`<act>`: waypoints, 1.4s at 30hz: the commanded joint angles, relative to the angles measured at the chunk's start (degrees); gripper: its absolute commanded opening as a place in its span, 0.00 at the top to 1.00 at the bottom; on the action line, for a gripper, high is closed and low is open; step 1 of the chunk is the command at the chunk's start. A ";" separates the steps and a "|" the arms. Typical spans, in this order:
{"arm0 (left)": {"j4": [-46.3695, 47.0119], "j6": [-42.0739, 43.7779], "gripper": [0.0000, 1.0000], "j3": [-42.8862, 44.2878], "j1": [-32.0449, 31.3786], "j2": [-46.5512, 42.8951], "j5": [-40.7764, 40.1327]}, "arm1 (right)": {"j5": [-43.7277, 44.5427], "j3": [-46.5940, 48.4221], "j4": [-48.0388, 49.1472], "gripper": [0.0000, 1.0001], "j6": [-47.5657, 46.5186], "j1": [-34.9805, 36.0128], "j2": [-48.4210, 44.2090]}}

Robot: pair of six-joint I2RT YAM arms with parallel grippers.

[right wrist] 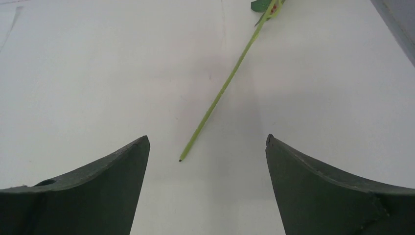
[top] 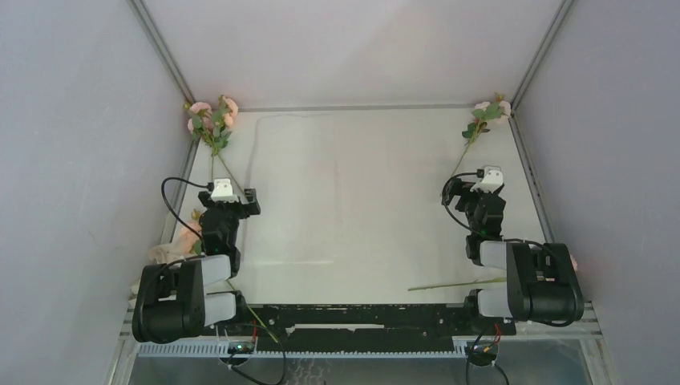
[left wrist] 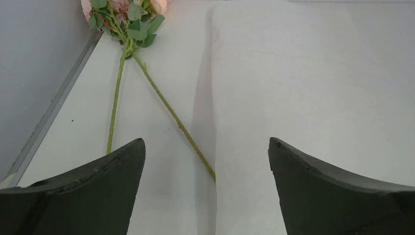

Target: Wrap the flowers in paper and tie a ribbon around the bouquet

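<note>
Pale-pink flowers point(top: 212, 120) with green leaves lie in the far left corner, their two long stems point(left wrist: 166, 105) crossing toward my left gripper point(left wrist: 206, 142). It is open and empty above the paper's left edge. A second sprig of flowers point(top: 487, 116) lies in the far right corner. Its stem point(right wrist: 220, 95) ends just ahead of my right gripper point(right wrist: 206, 138), also open and empty. The paper point(top: 361, 192) lies flat across the table's middle, between the left gripper point(top: 228, 197) and the right gripper point(top: 477, 188). The ribbon and the bouquet are partly hidden beside the left arm.
Grey walls with metal corner rails point(top: 164, 52) close in the table on three sides. A loose green stem point(top: 457, 284) lies near the right arm's base. A pink bloom point(top: 186, 238) sits beside the left arm. Black cables point(top: 172, 196) loop off both wrists.
</note>
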 commanded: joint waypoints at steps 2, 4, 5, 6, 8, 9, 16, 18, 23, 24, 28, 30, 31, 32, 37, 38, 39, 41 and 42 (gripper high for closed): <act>3.11 0.57 0.00 1.58 -0.09 0.08 -0.29 | -3.46 4.75 -4.90 0.07 -2.34 0.51 -2.47; 3.16 0.61 0.00 1.53 -0.12 0.09 -0.29 | -3.49 11.58 -19.48 0.11 -3.11 1.63 -6.34; 3.16 0.61 0.00 1.59 -0.14 0.11 -0.25 | -3.56 14.89 -25.29 0.11 -1.12 1.72 -7.51; 3.12 0.61 0.00 1.58 -0.08 0.06 -0.24 | -6.41 18.01 -29.95 0.11 2.53 1.02 -8.28; 3.90 0.54 0.00 1.22 0.04 -0.11 -0.09 | -17.29 22.41 -34.87 0.18 11.76 -0.49 -8.32; 3.82 0.17 0.00 1.29 1.01 -1.14 1.99 | -21.57 24.20 -36.68 0.22 14.47 -0.43 -7.87; -74.20 23.05 0.18 38.34 5.05 -13.76 18.00 | -29.02 35.60 -49.98 0.39 24.02 17.52 3.86; -90.92 28.14 0.22 45.17 4.24 -12.33 14.87 | -29.10 39.43 -53.47 0.42 26.02 22.35 9.03; -104.97 31.64 0.22 41.02 3.98 -10.97 10.57 | -30.32 43.68 -46.93 0.48 33.42 29.56 20.64; -104.62 32.11 0.23 38.53 3.96 -11.10 10.75 | -30.59 45.04 -46.80 0.48 33.81 30.83 22.77; -99.61 32.06 0.27 31.25 3.96 -12.12 10.40 | -30.16 50.96 -48.22 0.52 34.34 35.68 29.91; -96.63 32.16 0.27 28.55 3.89 -13.11 10.29 | -29.33 52.79 -48.65 0.52 35.26 36.49 32.87; -95.19 32.16 0.27 27.23 3.96 -13.45 10.22 | -28.84 53.17 -48.33 0.52 36.00 36.66 33.96; -93.93 32.03 0.27 26.22 3.89 -13.54 9.94 | -28.15 53.27 -47.79 0.52 36.79 36.75 34.80; -92.43 33.47 0.28 24.84 3.59 -11.98 7.34 | -26.28 55.08 -46.32 0.50 37.73 36.77 38.83; -91.75 33.70 0.28 24.37 3.62 -11.79 6.73 | -26.63 56.14 -46.97 0.50 37.71 36.76 39.88; -91.24 33.86 0.28 23.89 3.54 -11.65 6.38 | -26.86 57.04 -47.41 0.50 37.68 36.84 40.79; -91.01 34.39 0.28 23.32 3.36 -11.43 6.30 | -26.67 58.15 -47.74 0.50 37.67 37.06 42.09; -90.86 34.56 0.28 23.06 3.29 -11.35 6.23 | -26.60 58.39 -47.85 0.50 37.70 37.12 42.45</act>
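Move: From the left hand, the near-left flower's stem below its leaves lies about 17 cm back, 5 cm left and 11 cm down; the cream bundle is 15 cm back and 20 cm left, the far-left blooms 24 cm ahead and 8 cm left. From the right hand, the paper's middle crease is some 35 cm left, level and 9 cm below, that same stem 17 cm back and 63 cm left, the near-right flower 19 cm back and 3 cm right. Both hands arc, narrowing, tipping down: right 37 cm left over paper, left 12 cm back towards near-left flower. ##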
